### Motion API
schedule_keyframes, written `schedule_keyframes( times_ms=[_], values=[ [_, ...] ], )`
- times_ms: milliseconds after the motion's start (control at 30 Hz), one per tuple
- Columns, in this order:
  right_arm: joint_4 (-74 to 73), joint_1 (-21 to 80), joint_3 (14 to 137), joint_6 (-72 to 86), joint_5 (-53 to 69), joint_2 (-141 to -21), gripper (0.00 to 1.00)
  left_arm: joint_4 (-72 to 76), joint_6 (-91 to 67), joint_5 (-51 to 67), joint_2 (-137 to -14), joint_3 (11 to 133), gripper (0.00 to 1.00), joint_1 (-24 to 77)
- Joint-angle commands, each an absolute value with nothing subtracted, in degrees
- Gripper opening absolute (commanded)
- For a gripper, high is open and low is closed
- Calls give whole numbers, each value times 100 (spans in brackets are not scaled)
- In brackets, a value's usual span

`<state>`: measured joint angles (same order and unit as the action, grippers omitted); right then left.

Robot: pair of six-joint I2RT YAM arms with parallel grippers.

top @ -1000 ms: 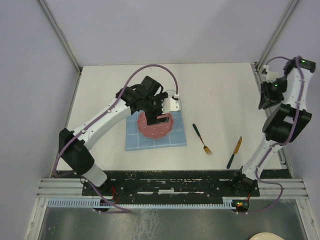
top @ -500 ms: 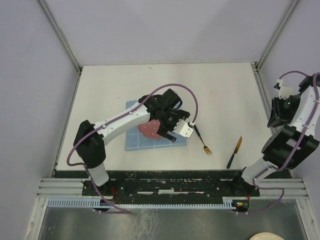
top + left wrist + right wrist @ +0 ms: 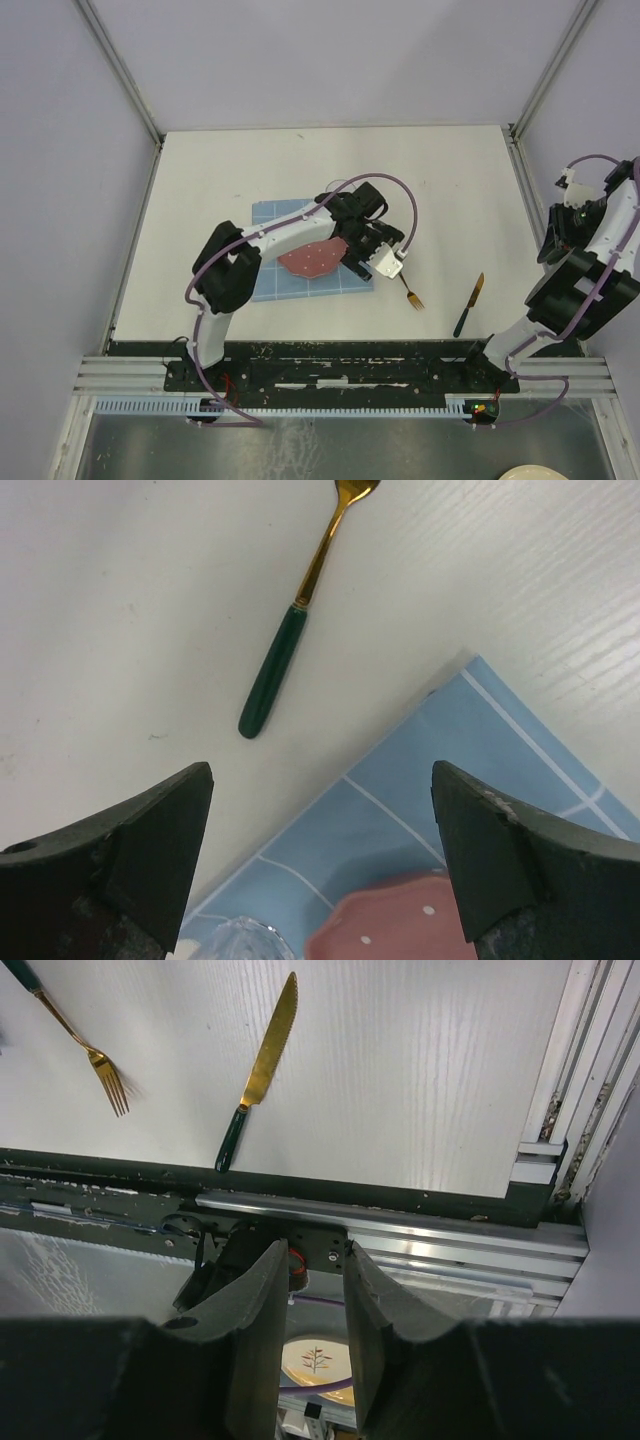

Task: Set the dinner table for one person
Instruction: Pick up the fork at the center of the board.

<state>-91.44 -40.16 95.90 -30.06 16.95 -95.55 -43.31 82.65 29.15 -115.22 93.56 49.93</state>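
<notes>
The white dinner table [image 3: 230, 180] carries a blue grid placemat [image 3: 268, 282] with a pink dotted plate [image 3: 312, 260] on it. My left gripper [image 3: 388, 264] hangs over the mat's right edge, open wide and empty. In the left wrist view the gripper [image 3: 320, 780] frames the placemat [image 3: 480, 770] corner and the plate [image 3: 400, 928]. Just beyond lies a gold fork [image 3: 290, 650] with a green handle. That fork [image 3: 408, 285] and a gold knife [image 3: 470, 303] lie right of the mat. My right gripper [image 3: 315, 1260] is held open a little at the table's near right edge, with nothing in it.
A clear glass rim [image 3: 235, 942] shows at the bottom of the left wrist view, beside the plate. The right arm [image 3: 580, 250] is folded by the right frame rail. Below the table edge sits a cream plate [image 3: 318, 1360] with a plant motif. The black base rail [image 3: 340, 365] runs along the near edge.
My left gripper has swung right from above the pink plate to the mat's right edge near the fork, its jaws wider. The right arm has drawn back.
</notes>
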Motion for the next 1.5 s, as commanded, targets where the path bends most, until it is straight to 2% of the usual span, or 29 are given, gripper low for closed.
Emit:
schedule_keyframes(
  times_ms=[0,367,867,1233,1333,1467],
  values=[
    [-9181,-4143,9857,-3000,1778,-9633,36,-4153,8925,3259,-11855,9931,95,5157],
    [-9217,-4556,9760,-3148,1792,-9640,35,-4544,9268,3468,-12689,10819,90,5373],
    [-9703,-4971,10196,-3310,1775,-9593,35,-4666,9243,3720,-13120,10793,87,5407],
    [-10072,-5115,10720,-3349,1602,-9595,34,-4369,9049,3720,-13915,11368,84,5408],
    [-10072,-5118,10646,-3282,1695,-9554,34,-4386,9036,3722,-13982,11470,76,5413],
    [-10055,-5112,10583,-3256,1756,-9551,34,-4733,9219,3708,-13945,11483,57,5413]
  ],
)
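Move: The fork lies about 10 cm to the right of the left gripper and 3 cm back, some 8 cm below it on the table. The plate's middle is roughly 15 cm left and 4 cm ahead of this gripper, the glass about 17 cm ahead and 8 cm left. The knife lies some 25 cm right and 10 cm back. From the right gripper, the fork is around 27 cm left, 2 cm ahead and 18 cm below. Bring the left gripper about 9 cm right and 6 cm down over the fork, first mostly right, then down, then right again, turning the wrist some 15 degrees clockwise. As it arrives above the handle near the neck, start narrowing the wide-open fingers, leaving them apart. Meanwhile move the right gripper right, clear of the table, rising a little. ##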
